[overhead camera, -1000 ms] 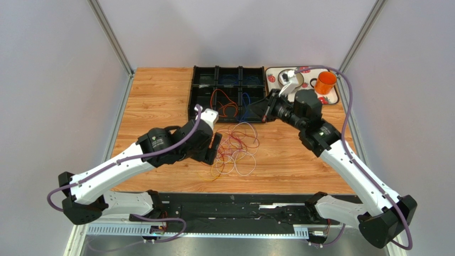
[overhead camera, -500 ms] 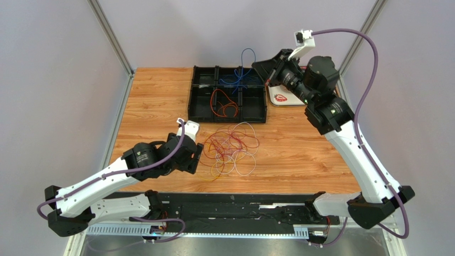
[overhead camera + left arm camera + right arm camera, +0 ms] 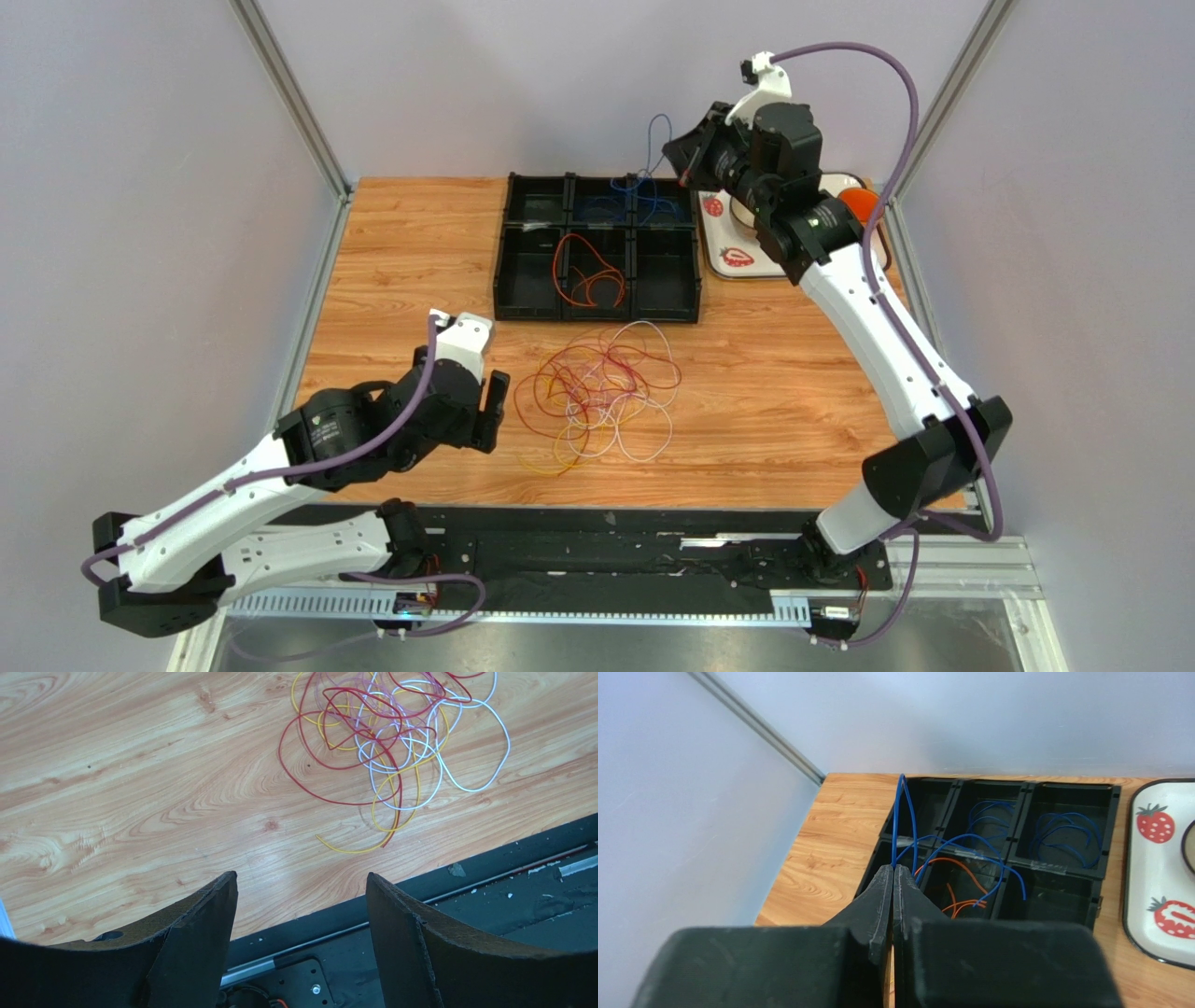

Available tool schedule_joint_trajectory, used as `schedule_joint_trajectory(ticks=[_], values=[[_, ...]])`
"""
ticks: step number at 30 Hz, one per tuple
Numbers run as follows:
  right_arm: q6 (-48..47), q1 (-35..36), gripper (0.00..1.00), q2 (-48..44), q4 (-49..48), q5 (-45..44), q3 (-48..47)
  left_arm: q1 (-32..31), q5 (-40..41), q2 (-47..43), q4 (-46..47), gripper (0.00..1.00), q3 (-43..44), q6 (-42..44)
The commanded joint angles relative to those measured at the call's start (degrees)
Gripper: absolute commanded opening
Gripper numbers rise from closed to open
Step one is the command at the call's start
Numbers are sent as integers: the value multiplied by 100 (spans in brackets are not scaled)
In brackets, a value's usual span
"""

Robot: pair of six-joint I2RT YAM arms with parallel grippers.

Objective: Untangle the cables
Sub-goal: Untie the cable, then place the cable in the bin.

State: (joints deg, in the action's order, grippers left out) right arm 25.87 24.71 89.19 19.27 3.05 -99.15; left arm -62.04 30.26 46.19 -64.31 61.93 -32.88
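A loose tangle of cables in red, yellow, white and purple lies on the wooden table; the left wrist view has it as cables at the top. My left gripper hovers to its left, open and empty, and its fingers frame the table's near edge. My right gripper is raised high over the black tray, shut on a blue cable. This blue cable loops up from the closed tips of the right gripper and trails down into the tray.
The divided black tray holds orange cables in a front cell and blue cables in the back cells. A strawberry-print plate and an orange cup sit to its right. Metal posts stand at the back corners.
My right arm has swung up and back from the tray's front, lifting the blue cable above the tray. My left arm has drawn back leftward and nearer, away from the tangle.
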Motion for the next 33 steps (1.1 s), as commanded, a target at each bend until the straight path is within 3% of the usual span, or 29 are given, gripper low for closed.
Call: schedule_joint_trajectory(ticks=[1,7,14,33], values=[[93,-273,0,729,-336,-86,-708,25,217,74,112,76,-32,63],[357,-678,0,1662,-292,178,-1649,17,366,179,16,75,3,-25],[68,-704,0,2532,-169,-111,-2345,17,367,171,50,75,-23,10],[-337,-757,0,3456,-195,-735,-2416,25,323,250,86,75,-50,45]])
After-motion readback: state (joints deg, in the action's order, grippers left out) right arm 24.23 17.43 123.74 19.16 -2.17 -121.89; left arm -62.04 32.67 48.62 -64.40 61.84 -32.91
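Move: Ahead of and below the right hand, which already holds the blue cable high up, lies the black bin's back-right compartment: about 24 cm farther out, 5 cm to the right and 37 cm down. The back-middle compartment is some 11 cm left of it. The bowl on the tray stands about 17 cm to its right, and the orange cable lies about 9 cm ahead of the hand and 7 cm left, low down. From the left hand the back-right compartment is roughly 52 cm ahead and 29 cm right. Carrying the pinched blue cable out towards the back-right compartment, the right hand sweeps forward about 17 cm, fast at first, and sinks some 14 cm, ending mostly downwards. The wrist swings about 10 degrees clockwise and tips down by as much, while the shut fingers keep their hold. ##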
